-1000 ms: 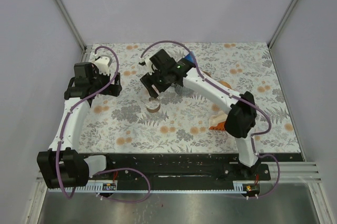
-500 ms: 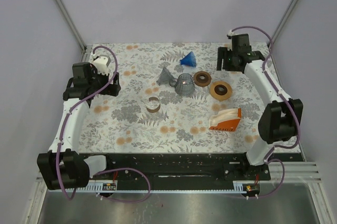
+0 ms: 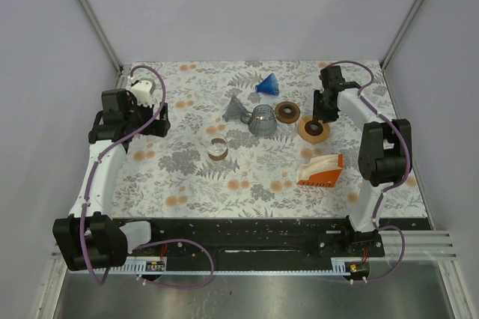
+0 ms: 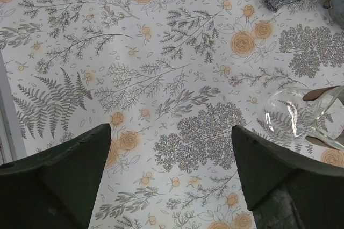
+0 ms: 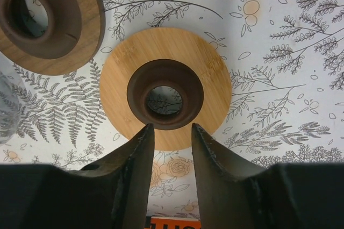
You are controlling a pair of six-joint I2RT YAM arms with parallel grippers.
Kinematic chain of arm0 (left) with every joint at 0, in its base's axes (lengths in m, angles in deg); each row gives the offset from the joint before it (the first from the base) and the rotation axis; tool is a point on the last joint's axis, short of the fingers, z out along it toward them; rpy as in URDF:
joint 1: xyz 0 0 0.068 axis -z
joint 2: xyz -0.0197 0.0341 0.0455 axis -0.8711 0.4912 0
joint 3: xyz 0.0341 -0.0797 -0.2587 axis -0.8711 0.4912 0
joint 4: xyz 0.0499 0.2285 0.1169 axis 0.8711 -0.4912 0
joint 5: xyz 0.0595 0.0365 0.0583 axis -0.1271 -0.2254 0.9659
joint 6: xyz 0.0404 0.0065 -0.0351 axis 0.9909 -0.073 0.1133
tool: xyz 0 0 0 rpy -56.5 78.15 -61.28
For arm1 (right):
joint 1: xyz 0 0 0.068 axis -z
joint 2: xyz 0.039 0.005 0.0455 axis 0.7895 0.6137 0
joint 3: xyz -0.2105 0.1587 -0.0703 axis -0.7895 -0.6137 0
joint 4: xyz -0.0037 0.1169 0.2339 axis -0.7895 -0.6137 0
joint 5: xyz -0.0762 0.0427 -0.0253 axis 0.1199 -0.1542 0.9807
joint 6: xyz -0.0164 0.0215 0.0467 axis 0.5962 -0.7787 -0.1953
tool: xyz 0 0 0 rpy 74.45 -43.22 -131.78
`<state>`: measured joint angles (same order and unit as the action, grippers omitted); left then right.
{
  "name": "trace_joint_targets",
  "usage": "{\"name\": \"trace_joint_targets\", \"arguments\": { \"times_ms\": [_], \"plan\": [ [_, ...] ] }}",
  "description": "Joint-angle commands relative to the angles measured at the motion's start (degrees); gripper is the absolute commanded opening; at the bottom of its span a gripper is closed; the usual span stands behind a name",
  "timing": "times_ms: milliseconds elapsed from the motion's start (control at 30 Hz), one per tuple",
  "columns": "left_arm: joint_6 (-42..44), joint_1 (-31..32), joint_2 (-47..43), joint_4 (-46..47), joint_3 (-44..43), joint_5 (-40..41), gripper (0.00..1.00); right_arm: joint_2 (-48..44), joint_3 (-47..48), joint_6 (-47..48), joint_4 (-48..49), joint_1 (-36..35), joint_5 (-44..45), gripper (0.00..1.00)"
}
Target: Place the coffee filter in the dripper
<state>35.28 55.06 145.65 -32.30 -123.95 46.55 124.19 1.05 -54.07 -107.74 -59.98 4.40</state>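
Observation:
White paper coffee filters sit in an orange holder (image 3: 322, 171) at the right front; its orange edge (image 5: 171, 222) also shows low in the right wrist view. A blue cone-shaped dripper (image 3: 267, 84) stands at the back. A grey ribbed glass cone (image 3: 236, 109) lies beside a wire-patterned cup (image 3: 262, 120). My right gripper (image 3: 325, 113) hangs over a wooden disc with a brown hub (image 5: 165, 94). The right gripper (image 5: 172, 128) has a narrow gap between its jaws and holds nothing. My left gripper (image 4: 171, 129) is wide open over bare cloth at the left.
A second brown-hubbed wooden ring (image 3: 287, 112) lies just left of the first. A small glass with a wooden collar (image 3: 218, 149) stands mid-table, also seen at the right of the left wrist view (image 4: 303, 119). Grey walls and metal rails border the floral cloth.
The right arm swung from over the small glass to the back right, then drew in over the wooden disc with its jaws narrower. The left arm stayed put.

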Motion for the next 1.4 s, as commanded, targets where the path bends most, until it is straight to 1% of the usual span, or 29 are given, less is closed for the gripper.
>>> {"name": "trace_joint_targets", "arguments": {
  "times_ms": [0,167,267,367,400,433,533,567,667,767,967,1067,1167,1233,1300,1367],
  "plan": [
    [0.32,-0.55,-1.06,1.27,-0.81,-0.37,0.97,1.99,1.57,0.27,1.13,0.72,2.78,0.40],
    [0.32,-0.63,-0.97,1.27,-0.63,-0.54,0.97,6.29,4.91,0.89,-0.89,0.80,0.76,0.44],
    [0.32,-0.90,-1.06,1.27,-0.72,-0.54,0.97,7.61,5.00,0.80,-0.98,0.72,-0.12,0.45],
    [0.32,-0.99,-0.97,1.27,-0.63,-0.63,0.97,9.72,5.53,0.89,-1.06,0.80,-0.03,0.43],
    [0.23,-1.07,-0.80,1.27,-0.81,-0.72,0.97,10.51,5.88,1.06,-1.15,0.72,-0.03,0.41],
    [0.23,-1.07,-0.71,1.27,-0.81,-0.81,0.97,11.13,6.32,1.07,-1.59,0.80,-0.03,0.35],
    [0.23,-0.99,-0.80,1.27,-0.81,-0.81,0.97,12.10,7.11,1.42,-2.38,0.80,-0.65,0.07],
    [0.23,-1.16,-0.89,1.27,-0.81,-0.81,0.97,11.84,7.03,1.42,-2.38,0.80,-0.39,0.01],
    [0.23,-1.16,-0.80,1.19,-0.89,-1.07,0.97,8.86,6.76,1.42,-2.21,0.72,1.37,0.00],
    [0.32,-1.16,-0.62,0.75,-0.90,-1.68,0.97,3.86,6.76,1.77,-1.33,0.72,3.39,0.00],
    [0.84,-1.25,-0.71,-0.57,-2.47,-3.53,0.97,-9.50,3.78,1.95,4.73,0.72,2.52,0.00],
    [1.02,-1.16,-0.62,-2.76,-4.49,-5.98,0.96,-15.13,2.89,2.03,6.67,-0.68,3.39,0.00],
    [0.76,-1.07,-0.71,-5.75,-7.65,-10.89,0.95,-19.35,4.12,4.48,7.37,-4.98,6.90,0.00],
    [-0.38,-0.46,-0.97,-7.77,-10.11,-14.59,0.95,-21.38,4.82,6.07,8.60,-10.07,9.18,0.00],
    [-1.96,0.94,-1.50,-8.92,-12.83,-17.84,0.95,-22.70,5.61,7.04,10.88,-15.16,9.20,0.00],
    [-3.63,3.22,-2.20,-9.27,-15.04,-21.71,0.95,-22.79,6.49,7.74,12.46,-20.09,7.44,0.00]
  ]
}}
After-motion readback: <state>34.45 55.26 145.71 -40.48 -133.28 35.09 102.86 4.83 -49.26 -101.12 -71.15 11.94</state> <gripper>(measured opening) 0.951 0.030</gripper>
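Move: The wooden-ringed dripper lies about 4 cm ahead of the right hand, level with it sideways, its middle some 5 cm below the fingertips. The second wooden ring is about 9 cm ahead and 10 cm left of the hand; the orange filter box about 11 cm back and 2 cm right; the mesh basket about 7 cm ahead and 17 cm left. From the left hand the dripper is some 13 cm ahead, 46 cm right and 17 cm below. The dripper's brown cone is pinched by its near wall: the right hand sinks about 5 cm, easing barely a centimetre forward, and the half-open fingers shut on it. The hand then lifts fast, some 25 cm, tipping its fingers up and outward by about 30 degrees and swinging left at the end. Late on, the open, empty left hand rises about 5 cm and shifts right. ##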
